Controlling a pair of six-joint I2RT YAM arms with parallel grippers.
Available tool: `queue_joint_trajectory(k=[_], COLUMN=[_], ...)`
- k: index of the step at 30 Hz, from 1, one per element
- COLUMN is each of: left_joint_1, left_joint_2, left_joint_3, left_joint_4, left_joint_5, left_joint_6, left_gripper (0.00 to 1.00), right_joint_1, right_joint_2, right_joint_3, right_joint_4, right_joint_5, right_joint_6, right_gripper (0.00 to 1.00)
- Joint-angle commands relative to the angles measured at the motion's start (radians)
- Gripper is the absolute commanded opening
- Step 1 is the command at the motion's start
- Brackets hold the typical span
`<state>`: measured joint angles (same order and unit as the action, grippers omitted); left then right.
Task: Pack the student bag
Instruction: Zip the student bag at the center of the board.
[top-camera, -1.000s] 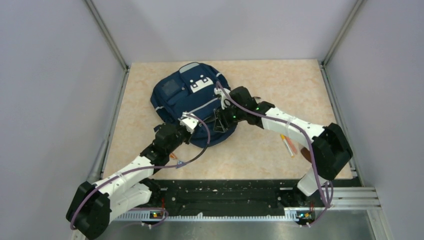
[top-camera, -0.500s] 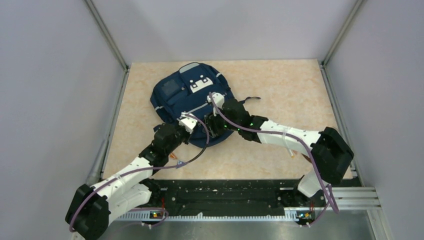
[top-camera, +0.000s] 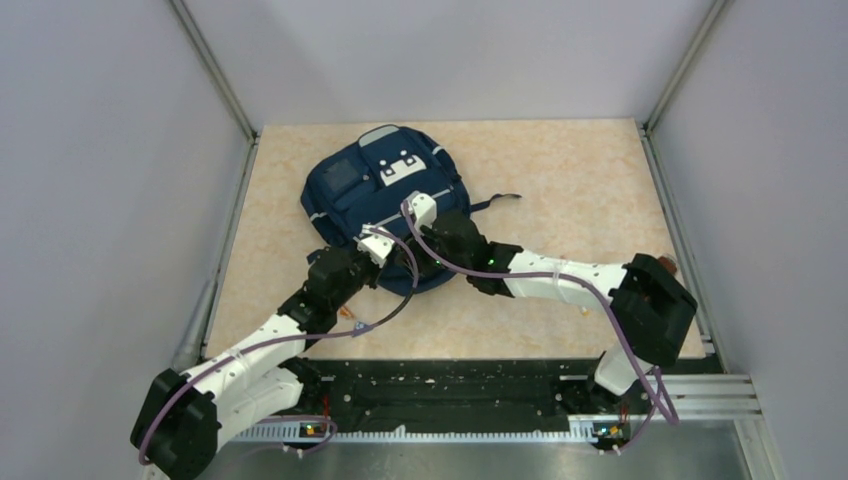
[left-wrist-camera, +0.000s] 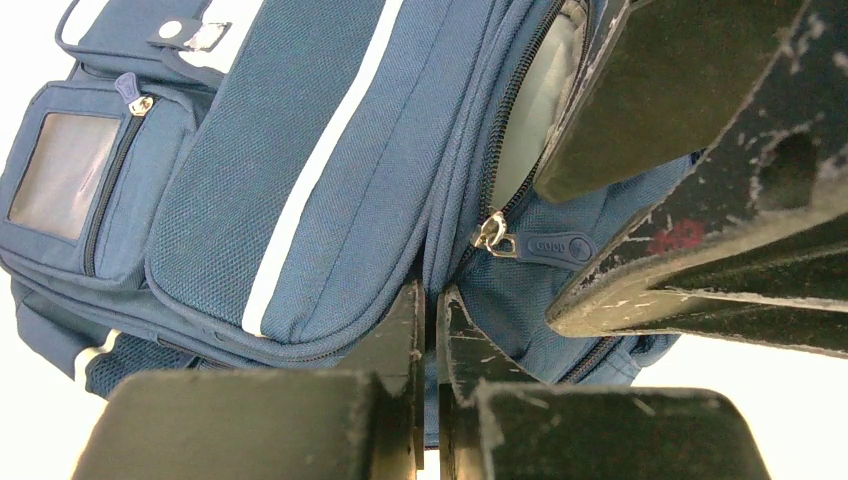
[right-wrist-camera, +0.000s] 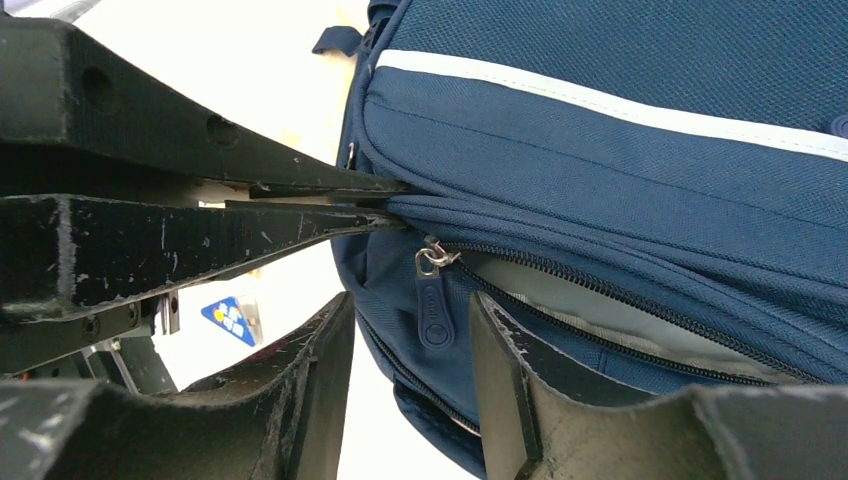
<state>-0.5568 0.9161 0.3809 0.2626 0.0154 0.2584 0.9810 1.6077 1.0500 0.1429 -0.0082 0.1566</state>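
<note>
The student bag (top-camera: 372, 190), a navy backpack with pale stripes, lies flat on the table. My left gripper (left-wrist-camera: 431, 305) is shut on a fold of fabric at its near edge, beside the main zipper. That zipper stands partly undone, showing grey lining (right-wrist-camera: 570, 305). My right gripper (right-wrist-camera: 412, 345) is open, one finger on each side of the dangling blue zipper pull (right-wrist-camera: 434, 308) without touching it. In the left wrist view the right gripper's fingers (left-wrist-camera: 690, 140) loom just right of the zipper pull (left-wrist-camera: 548, 246). From above, both grippers meet at the bag's near rim (top-camera: 410, 268).
A black strap (top-camera: 500, 200) trails from the bag's right side. A small orange item (top-camera: 348, 314) lies by the left arm and a brown one (top-camera: 667, 264) by the right wall. A blue card (right-wrist-camera: 228, 318) lies on the table beyond my right fingers. Metal frame posts and walls enclose the table.
My right arm has shifted slightly left, its gripper staying at the bag's near rim beside the left gripper. The left arm has not moved.
</note>
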Motion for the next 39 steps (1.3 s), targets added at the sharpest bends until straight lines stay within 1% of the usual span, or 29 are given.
queue_joint_trajectory(k=[1,5,13,15,17,20,21,26,29,31,37,39], left_joint_1=[0.014,0.014,0.014,0.014,0.015,0.014,0.014,0.015,0.014,0.015,0.015,0.015], left_joint_2=[-0.028,-0.031,-0.04,-0.04,-0.043,-0.048,-0.048,-0.053,-0.058,-0.06,-0.059,-0.06], left_joint_3=[0.005,0.005,0.001,0.0,-0.002,-0.003,-0.004,-0.009,-0.015,-0.017,-0.018,-0.021], left_joint_4=[0.051,0.05,0.056,0.054,0.054,0.053,0.052,0.048,0.051,0.052,0.044,0.044], left_joint_5=[-0.048,-0.047,-0.047,-0.048,-0.056,-0.071,-0.081,-0.127,-0.141,-0.15,-0.2,-0.208], left_joint_6=[-0.025,-0.029,-0.039,-0.041,-0.044,-0.047,-0.046,-0.047,-0.046,-0.044,-0.044,-0.044], left_gripper=[0.0,0.0,0.0,0.0,0.0,0.0,0.0,0.0,0.0,0.0,0.0,0.0], right_joint_1=[0.019,0.022,0.031,0.033,0.033,0.033,0.033,0.027,-0.005,-0.043,-0.212,-0.254], right_joint_2=[0.02,0.048,0.1,0.106,0.107,0.103,0.099,0.053,0.021,-0.002,-0.053,-0.06], right_joint_3=[-0.007,-0.002,0.014,0.016,0.023,0.047,0.052,0.067,0.066,0.052,-0.015,-0.031], right_joint_4=[0.067,0.065,0.081,0.086,0.074,0.036,0.02,-0.048,-0.082,-0.078,-0.008,0.011], right_joint_5=[0.053,0.122,0.185,0.204,0.23,0.253,0.255,0.258,0.211,0.136,-0.123,-0.186], right_joint_6=[0.001,0.015,0.015,0.027,0.042,0.05,0.054,0.069,0.103,0.151,0.292,0.324], right_gripper=[0.44,0.39,0.37,0.31,0.21,0.03,0.0,0.0,0.0,0.0,0.0,0.0])
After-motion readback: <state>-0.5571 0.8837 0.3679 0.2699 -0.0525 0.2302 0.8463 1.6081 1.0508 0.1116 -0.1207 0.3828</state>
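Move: The zip pull hangs about 2 cm ahead of the open right fingers, 1 cm to their left and 4 cm below them. From the right hand, the middle of the open zip mouth lies some 7 cm ahead, 3 to the right and 5 lower, and the white stripe 10 cm straight ahead and 5 lower. From the left hand, pinching the bag's edge, the pull lies about 4 cm right, 1 back and 2 lower. The right hand sinks about 3 cm and eases 2 cm forward onto the zip pull, turning slightly clockwise, and shuts its fingers on the tab, pausing briefly. Then it draws the tab up, to the right and forward along the open zip, about 4 cm in all with the fingers tipping down, while the left hand keeps its pinch on the bag's edge and drifts 1 cm left. ##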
